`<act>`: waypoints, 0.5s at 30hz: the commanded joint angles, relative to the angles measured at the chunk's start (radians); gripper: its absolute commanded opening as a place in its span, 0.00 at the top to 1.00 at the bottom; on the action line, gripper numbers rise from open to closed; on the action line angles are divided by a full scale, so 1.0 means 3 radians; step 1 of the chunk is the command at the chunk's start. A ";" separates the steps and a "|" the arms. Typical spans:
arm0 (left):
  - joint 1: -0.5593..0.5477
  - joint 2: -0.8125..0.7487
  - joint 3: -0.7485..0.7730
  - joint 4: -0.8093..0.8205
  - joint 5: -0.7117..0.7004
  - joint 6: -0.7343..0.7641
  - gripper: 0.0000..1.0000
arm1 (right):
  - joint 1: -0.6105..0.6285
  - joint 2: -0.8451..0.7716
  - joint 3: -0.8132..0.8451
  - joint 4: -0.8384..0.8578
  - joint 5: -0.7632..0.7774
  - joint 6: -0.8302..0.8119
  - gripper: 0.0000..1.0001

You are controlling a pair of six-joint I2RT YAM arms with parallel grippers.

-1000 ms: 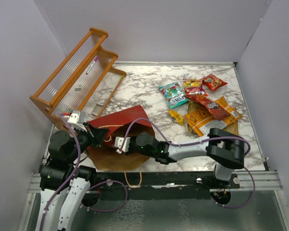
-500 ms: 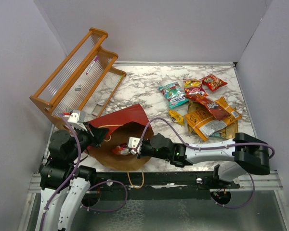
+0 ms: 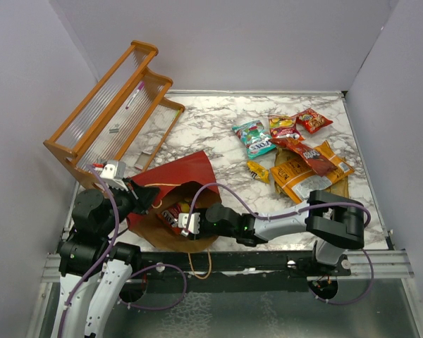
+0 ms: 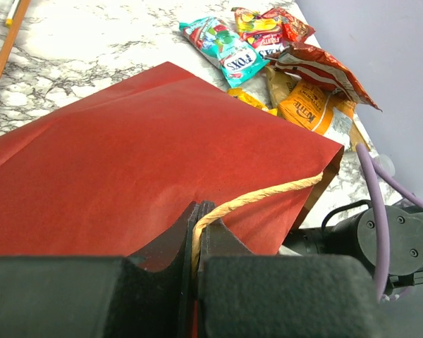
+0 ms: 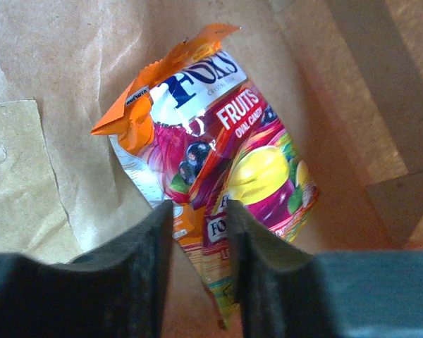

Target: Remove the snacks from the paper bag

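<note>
The paper bag (image 3: pixel 176 172) lies on its side, red outside, brown inside, its mouth toward the front right. My left gripper (image 3: pixel 142 195) is shut on its twine handle (image 4: pixel 268 193), the jaws (image 4: pixel 197 211) pinching the twine above the red side (image 4: pixel 127 162). My right gripper (image 3: pixel 182 217) is inside the bag's mouth. In the right wrist view its jaws (image 5: pixel 201 215) are close together on the lower end of an orange and magenta Fox's fruit candy packet (image 5: pixel 233 155), which rests on the kraft inside (image 5: pixel 56 70). This packet also shows in the top view (image 3: pixel 173 211).
Other snacks lie at the back right of the marble table: a teal packet (image 3: pixel 254 137), red packets (image 3: pixel 314 120), a small yellow one (image 3: pixel 258 170) and the orange chip bag (image 3: pixel 307 172). A wooden rack (image 3: pixel 113 105) stands at the back left. Walls enclose three sides.
My right gripper was deep inside the bag, drew back toward its mouth, and now sits at the mouth with the candy packet visible at its tips. The left arm has not moved.
</note>
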 commanded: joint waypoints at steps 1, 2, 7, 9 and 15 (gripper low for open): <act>0.0024 0.0016 0.0032 0.0018 -0.0055 0.0007 1.00 | 0.0046 -0.0003 -0.0028 0.0196 -0.0094 -0.0439 0.43; 0.0022 0.0015 0.0030 0.0020 -0.0054 0.0007 1.00 | 0.0061 -0.0003 -0.0014 0.0175 -0.0151 -0.0522 0.37; 0.0026 -0.0022 0.0029 0.0012 -0.0069 0.0004 1.00 | 0.0116 0.0138 0.0178 0.0124 -0.0270 -0.0806 0.15; 0.0028 -0.0021 0.0034 0.0001 -0.0078 0.0002 1.00 | 0.0124 0.0244 0.0271 0.0113 -0.0257 -0.0882 0.12; 0.0029 -0.0016 0.0035 -0.0014 -0.0074 0.0007 1.00 | 0.0128 0.0563 0.0473 0.0261 -0.0107 -0.0955 0.07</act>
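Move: The red candy pouch in the paper bag lies some 4 cm left, 4 cm ahead and 3 cm below the right hand. From this hand, the loose handle loop is roughly 8 cm back, 5 cm to the right and 3 cm lower; the small yellow packet on the table is about 20 cm ahead, 22 cm to the right and 4 cm lower. For the left hand, still gripping the other handle, the pouch lies about 24 cm below, 2 cm back and 1 cm right. The red candy pouch is brought between the right hand's fingers, which spread from part-open to nearly full width as that hand slides about 3 cm left, deeper into the bag, at almost unchanged height. Meanwhile the wrist rolls some 15 degrees about the fingers' line. The left fingers stay shut on the handle, holding still. ##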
